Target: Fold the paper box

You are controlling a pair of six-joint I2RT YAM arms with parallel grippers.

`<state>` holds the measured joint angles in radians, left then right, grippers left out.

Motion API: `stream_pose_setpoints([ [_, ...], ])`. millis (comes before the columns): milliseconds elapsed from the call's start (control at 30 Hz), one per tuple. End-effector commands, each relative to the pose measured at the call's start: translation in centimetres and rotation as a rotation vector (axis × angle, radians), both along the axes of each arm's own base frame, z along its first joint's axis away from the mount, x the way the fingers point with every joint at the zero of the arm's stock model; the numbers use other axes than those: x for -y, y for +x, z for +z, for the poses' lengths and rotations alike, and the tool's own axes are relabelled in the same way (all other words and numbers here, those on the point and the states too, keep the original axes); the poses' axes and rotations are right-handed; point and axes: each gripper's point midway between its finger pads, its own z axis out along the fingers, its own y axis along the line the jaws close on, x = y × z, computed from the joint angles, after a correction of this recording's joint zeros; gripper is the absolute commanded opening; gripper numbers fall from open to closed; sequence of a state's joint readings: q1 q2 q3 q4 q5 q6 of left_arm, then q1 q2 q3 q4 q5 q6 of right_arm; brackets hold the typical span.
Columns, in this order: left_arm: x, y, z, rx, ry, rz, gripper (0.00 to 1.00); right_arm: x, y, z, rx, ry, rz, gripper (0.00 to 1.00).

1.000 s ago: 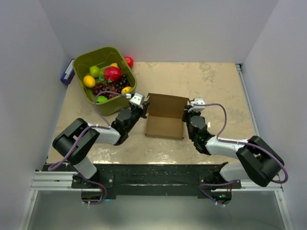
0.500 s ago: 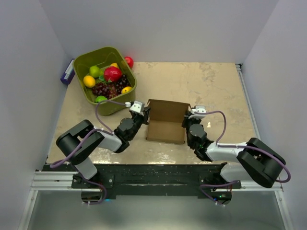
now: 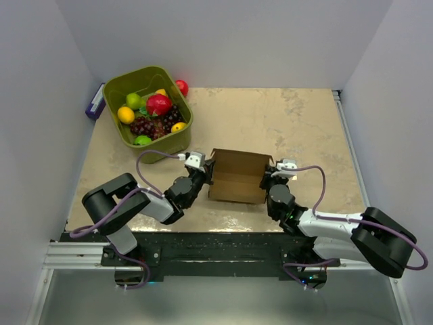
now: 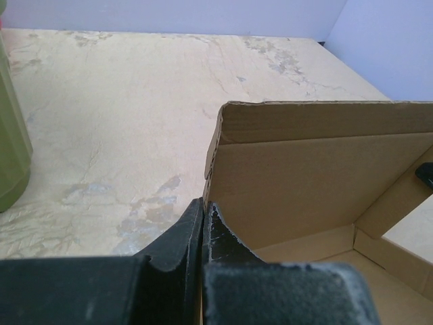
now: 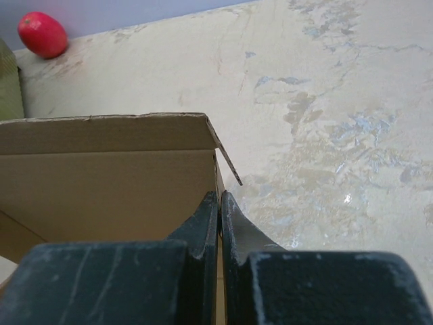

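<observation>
The paper box (image 3: pixel 237 175) is plain brown cardboard, standing on the table between my two arms with its far panel upright. My left gripper (image 3: pixel 208 170) is shut on the box's left side wall (image 4: pixel 207 186), one finger inside and one outside. On the opposite side, my right gripper (image 3: pixel 266 177) is shut on the right side wall (image 5: pixel 219 177) the same way. The left wrist view shows the raised far panel (image 4: pixel 318 169) and part of the floor of the box. In the right wrist view the far panel (image 5: pixel 108 183) stands upright with a small flap sticking out at its corner.
An olive-green bin (image 3: pixel 115 88) full of fruit stands at the back left, close to the left arm. A red fruit (image 3: pixel 182 87) lies on the table behind the bin, also visible as the red fruit (image 5: pixel 42 34) in the right wrist view. White walls close in on three sides.
Both arms have drawn back toward the near edge, carrying the box with them. The far panel now stands more upright than a second ago. Both grippers stayed shut on the side walls.
</observation>
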<state>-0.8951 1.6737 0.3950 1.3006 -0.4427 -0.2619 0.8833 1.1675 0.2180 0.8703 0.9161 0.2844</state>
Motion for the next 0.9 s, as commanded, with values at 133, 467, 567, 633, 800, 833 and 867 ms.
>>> stream_pose_setpoints([
  [133,3.1,-1.3,-0.6,-0.047,0.059,-0.115,0.0,-1.9,-0.3,2.5,0.046,0.144,0.036,0.0],
  [467,3.9,3.8,4.1,0.04,0.056,-0.123,0.0,-4.8,3.4,6.4,0.144,0.093,-0.011,0.0],
  [567,4.4,5.2,5.2,0.069,0.059,-0.129,0.0,-5.7,4.7,7.4,0.182,0.07,-0.026,0.0],
  [633,4.8,6.2,5.7,0.086,0.058,-0.121,0.0,-6.4,5.5,8.1,0.206,0.059,-0.035,0.0],
  [800,4.9,7.1,4.5,0.112,0.03,-0.101,0.0,-6.9,6.6,7.5,0.265,0.053,-0.049,0.0],
  [833,4.8,7.2,3.6,0.098,0.021,-0.091,0.0,-6.9,6.5,8.2,0.31,0.083,-0.045,0.0],
  [867,4.7,7.2,3.9,0.114,-0.009,-0.084,0.0,-7.1,6.5,7.0,0.302,0.069,-0.042,0.0],
])
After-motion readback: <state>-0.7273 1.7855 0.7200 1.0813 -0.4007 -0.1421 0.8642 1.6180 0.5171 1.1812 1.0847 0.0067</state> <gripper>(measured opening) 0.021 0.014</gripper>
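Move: Both hands already pinch the cardboard box by the side edges of its raised lid. The lid's middle lies about 9 cm to the left hand's right and 2 cm ahead; the tray's middle is equally far right, 4 cm back and 8 cm below. The green basket is about 18 cm ahead of and 20 cm to the left of that hand. For the right hand, the lid is 9 cm left and 2 cm ahead. Still pinching the two side edges of the lid, both closed grippers first ease about half a centimetre back, then sweep the box forward over the open table, the left hand leading by roughly 9.5 cm, the right about 6 cm and some 3 cm to its left. Both climb a few centimetres and dip slightly at the end, while the right wrist turns about 10 degrees clockwise. ##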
